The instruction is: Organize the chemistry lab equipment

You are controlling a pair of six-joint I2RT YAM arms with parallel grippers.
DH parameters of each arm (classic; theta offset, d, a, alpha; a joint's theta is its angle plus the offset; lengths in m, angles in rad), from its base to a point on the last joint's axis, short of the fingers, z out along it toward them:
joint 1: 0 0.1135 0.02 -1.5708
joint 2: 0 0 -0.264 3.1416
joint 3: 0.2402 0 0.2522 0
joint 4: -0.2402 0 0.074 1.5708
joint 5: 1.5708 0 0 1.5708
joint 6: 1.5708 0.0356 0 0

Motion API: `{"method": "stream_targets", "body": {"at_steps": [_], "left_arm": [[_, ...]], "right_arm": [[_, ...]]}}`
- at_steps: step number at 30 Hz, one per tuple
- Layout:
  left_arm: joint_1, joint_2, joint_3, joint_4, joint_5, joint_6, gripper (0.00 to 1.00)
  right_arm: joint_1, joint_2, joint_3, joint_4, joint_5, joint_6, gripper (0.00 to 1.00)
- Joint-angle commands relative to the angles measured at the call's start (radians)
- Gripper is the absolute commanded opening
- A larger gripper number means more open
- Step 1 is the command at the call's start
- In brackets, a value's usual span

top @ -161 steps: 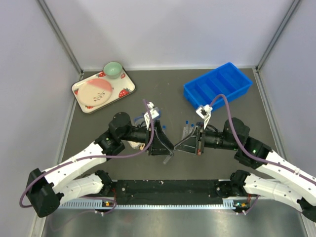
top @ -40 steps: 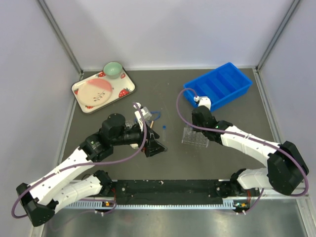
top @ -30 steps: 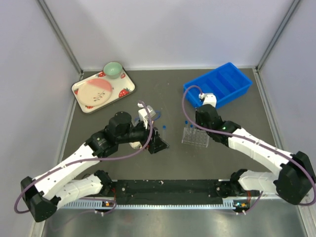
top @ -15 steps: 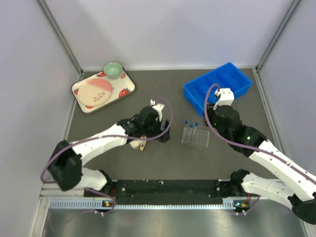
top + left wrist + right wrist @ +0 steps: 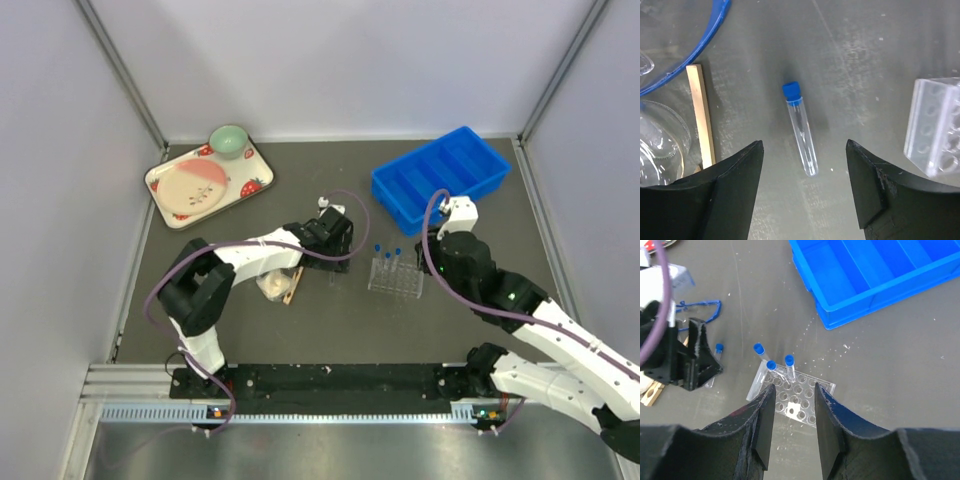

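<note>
A loose blue-capped tube [image 5: 801, 131] lies flat on the dark table, and my left gripper [image 5: 804, 145] hangs open right over it, one finger on each side, apart from it. From above, that gripper [image 5: 335, 258] sits just left of the clear tube rack [image 5: 395, 280], which holds three blue-capped tubes [image 5: 771, 365] upright at its far end. My right gripper [image 5: 794, 388] is open and empty above the rack [image 5: 800, 402]. A wooden stick [image 5: 701, 115] and a glass flask [image 5: 660, 135] lie left of the loose tube. A whitish wad [image 5: 270, 285] rests beside the stick [image 5: 292, 288].
The blue compartment bin [image 5: 395, 195] stands at the back right, just beyond the rack. A strawberry-print tray [image 5: 160, 180] with a pink plate and a green bowl sits at the back left. A pair of blue-framed safety glasses [image 5: 700, 307] lies behind the left gripper.
My left arm has stretched right and away over the loose tube, and its jaws have widened a little. The right arm has drawn back to the right, off the rack.
</note>
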Motion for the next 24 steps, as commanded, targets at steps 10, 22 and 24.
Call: {"method": "stream_targets", "body": {"at_steps": [10,22,24], "left_arm": [[-0.001,0.083,0.037,-0.025,-0.087,-0.097,0.57],[-0.002,0.071,-0.038,-0.005,-0.093,-0.111,0.29],[-0.004,0.066,-0.044,-0.009,-0.099,-0.112,0.25]], "right_arm": [[0.011,-0.053,-0.012,0.020,-0.051,0.015,0.36],[0.013,-0.067,-0.024,0.020,-0.079,0.029,0.36],[0.016,-0.070,-0.025,0.019,-0.082,0.034,0.36]]}}
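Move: The blue-capped test tube lying on the table is nearly beneath the left gripper, about 2 cm ahead, level with it sideways and some 4 cm down. A wooden stick lies about 8 cm to the gripper's left, level with it, and the blue-rimmed goggles about 8 cm ahead and 6 cm left. The tube rack stands about 13 cm to its right and 1 cm ahead. From the right gripper, that same tube lies roughly 7 cm ahead, 20 cm left and 21 cm below. Bring the left gripper down about 3 cm over the lying test tube, easing 1.5 cm to the left and turning slightly counter-clockwise so the fingers line up with it. Close the fingers all the while, from about three-quarters open to roughly a quarter, until the tips come against both sides of the glass below the blue cap. ##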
